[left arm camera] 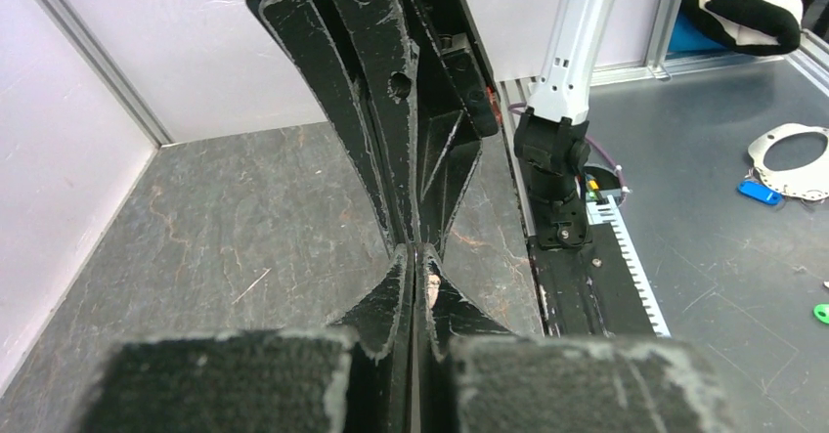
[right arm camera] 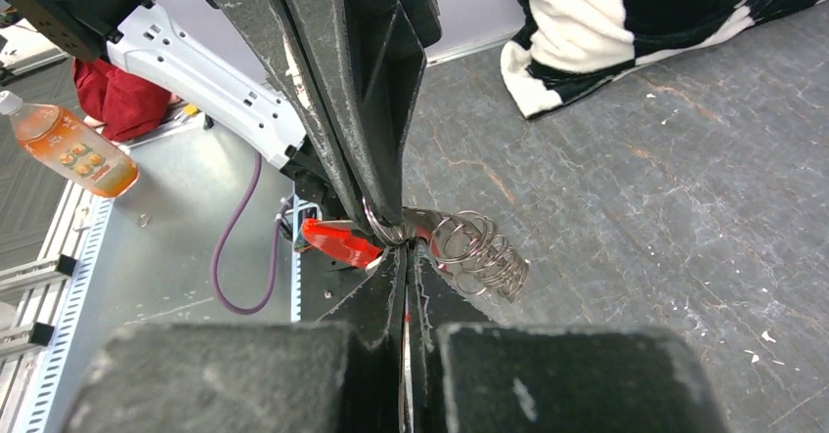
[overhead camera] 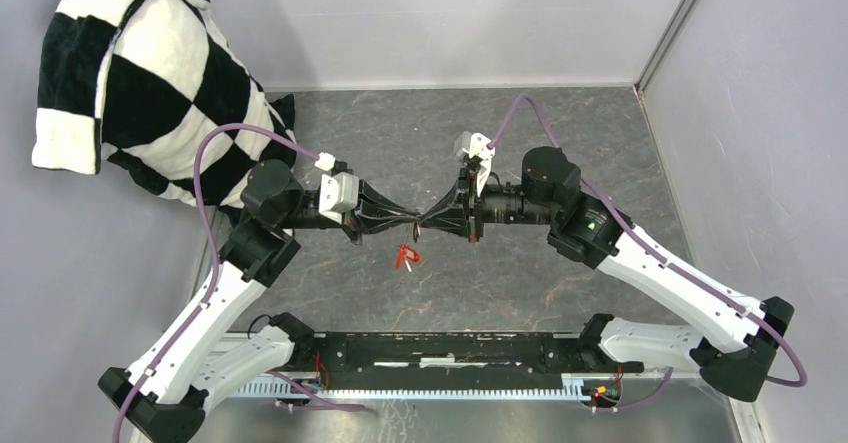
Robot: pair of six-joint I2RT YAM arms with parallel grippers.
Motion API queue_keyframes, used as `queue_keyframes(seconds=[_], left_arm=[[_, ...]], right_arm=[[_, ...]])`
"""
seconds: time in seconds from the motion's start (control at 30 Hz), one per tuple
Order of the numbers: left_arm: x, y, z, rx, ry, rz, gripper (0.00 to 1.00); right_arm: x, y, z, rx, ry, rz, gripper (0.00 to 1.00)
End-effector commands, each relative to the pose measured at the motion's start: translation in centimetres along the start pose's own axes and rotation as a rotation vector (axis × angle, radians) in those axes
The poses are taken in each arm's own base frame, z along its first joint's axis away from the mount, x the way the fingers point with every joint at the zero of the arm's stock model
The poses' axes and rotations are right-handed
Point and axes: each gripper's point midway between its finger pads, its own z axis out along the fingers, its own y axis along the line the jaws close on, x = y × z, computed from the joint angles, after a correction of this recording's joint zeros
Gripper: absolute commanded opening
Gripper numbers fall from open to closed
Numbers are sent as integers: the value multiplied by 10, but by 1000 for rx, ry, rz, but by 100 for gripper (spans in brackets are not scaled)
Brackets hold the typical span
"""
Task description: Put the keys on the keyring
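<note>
My left gripper (overhead camera: pixel 408 217) and right gripper (overhead camera: pixel 432 217) meet tip to tip above the middle of the dark table. In the right wrist view the right gripper (right arm camera: pixel 404 249) is shut, and through the gap between its fingers shows a thin silvery blade with a red spot, apparently the red-headed key. The keyring (right arm camera: pixel 379 226) sits right at both tips, with its coiled chain (right arm camera: pixel 481 253) to the right and its red fob (right arm camera: pixel 337 240) to the left. The fob (overhead camera: pixel 405 255) hangs below the tips. The left gripper (left arm camera: pixel 415 252) is shut, apparently on the ring. The black-headed key is hidden.
A black-and-white checkered cloth (overhead camera: pixel 150 83) lies at the back left, also in the right wrist view (right arm camera: pixel 665 22). An orange drink bottle (right arm camera: pixel 68 150) lies off the table. A blue tag (left arm camera: pixel 758 192) and a white ring plate (left arm camera: pixel 792 159) lie beyond the arm bases.
</note>
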Motion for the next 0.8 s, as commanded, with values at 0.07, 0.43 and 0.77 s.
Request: queue_keyframes(seconds=[0.07, 0.43, 0.77], left_arm=[[-16, -14, -1, 86, -26, 96, 2], [-27, -10, 0, 56, -64, 58, 2], [-32, -9, 1, 50, -78, 35, 2]], right_arm=[[-21, 3, -2, -32, -45, -31, 0], [-24, 0, -34, 15, -144, -194, 50], [-39, 17, -29, -97, -232, -212, 44]])
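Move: The keyring is pinched in the left fingertips, its middle about 1 cm below that hand point. From the right hand's shut tips the keyring lies roughly 1 cm to the left and 1 cm up, straight abreast. The black key fob hangs some 3 cm below the right tips. The red tags hang about 7 cm below, 1 cm back and 2 cm left, and the loose wire rings about 2 cm ahead, 2 cm left and 2 cm below. To the right, away from the keyring, the right hand backs off about 3 cm after its fingers spread to roughly half open and let go of the keys, then it climbs some 3 cm, rolling about ten degrees with its fingertips tilting up. The left hand keeps its pinch on the keyring almost in place. ##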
